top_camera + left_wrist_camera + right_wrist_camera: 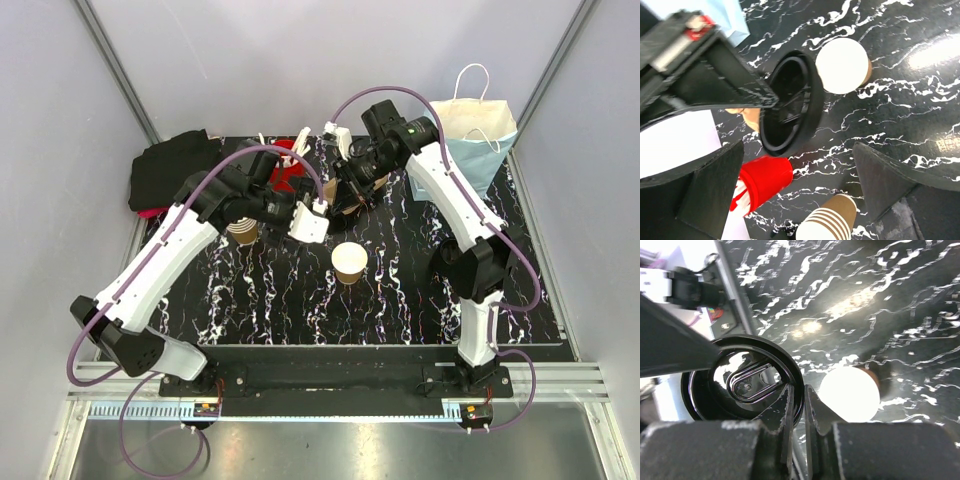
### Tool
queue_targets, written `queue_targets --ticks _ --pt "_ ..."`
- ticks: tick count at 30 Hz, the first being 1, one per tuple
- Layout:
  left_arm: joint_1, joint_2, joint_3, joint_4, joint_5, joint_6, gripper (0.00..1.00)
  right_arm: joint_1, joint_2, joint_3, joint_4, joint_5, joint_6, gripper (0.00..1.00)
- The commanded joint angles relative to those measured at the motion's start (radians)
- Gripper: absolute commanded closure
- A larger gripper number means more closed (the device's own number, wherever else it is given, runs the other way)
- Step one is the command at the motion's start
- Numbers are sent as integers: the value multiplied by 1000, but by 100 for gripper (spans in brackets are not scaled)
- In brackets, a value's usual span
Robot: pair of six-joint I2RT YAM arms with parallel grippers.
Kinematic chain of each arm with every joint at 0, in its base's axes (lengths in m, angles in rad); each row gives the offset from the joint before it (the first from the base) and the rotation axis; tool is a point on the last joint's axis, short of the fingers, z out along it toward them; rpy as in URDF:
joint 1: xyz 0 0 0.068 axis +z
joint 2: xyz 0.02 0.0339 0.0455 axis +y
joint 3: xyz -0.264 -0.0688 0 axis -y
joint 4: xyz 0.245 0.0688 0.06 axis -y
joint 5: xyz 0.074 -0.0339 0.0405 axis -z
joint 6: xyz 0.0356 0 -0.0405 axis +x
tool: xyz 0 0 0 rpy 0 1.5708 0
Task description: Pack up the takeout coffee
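Observation:
The takeout coffee cup (349, 262) is a small tan paper cup with a white inside. It stands upright and alone mid-table, also visible in the left wrist view (842, 65) and the right wrist view (850, 392). My right gripper (799, 405) is shut on the rim of a glossy black lid (742, 380), held on edge in the air behind the cup (345, 195). My left gripper (800, 182) is open with nothing between its fingers. It hovers just left of the lid (787, 107), above the table.
A red plastic cup (762, 180) with white utensils and a stack of tan cups (827, 222) sit under the left gripper. A paper bag with handles (478, 135) stands at the back right. A black cloth (175, 170) lies at the back left.

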Motion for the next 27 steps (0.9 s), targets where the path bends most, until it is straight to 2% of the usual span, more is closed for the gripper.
queue_targets --ticks 1,11,19,27 --pt "-11 -21 -19 -2 35 60 2 -22 10 74 -65 -155 -11 93" --pt "-39 17 -19 64 30 -27 21 -22 27 74 -95 -279 -30 93" --pt "-62 36 -8 73 32 -70 42 -22 36 66 -86 -238 -30 93" --pt "-74 36 12 65 38 -91 47 -21 52 51 -46 -175 13 95"
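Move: Roughly 5 cm to the right of the open left hand, about 1 cm farther out and 1 cm lower, is the middle of the black lid. The right hand holds its rim, the lid's middle about 4 cm back from that hand and 1 cm left. Below stands the open coffee cup, some 4 cm back, 4 cm right and 17 cm below the right hand. The red straw cup is some 16 cm ahead of the left hand and 7 cm to its left, 18 cm down. Closing from wide open to about half, the left fingers come round the lid from both sides as that hand goes about 2.5 cm right and 1 cm down. The right hand keeps its pinch on the rim, carrying the lid some 2 cm back and 2 cm up before sinking about 1 cm, and tilting it roughly 10 degrees. ##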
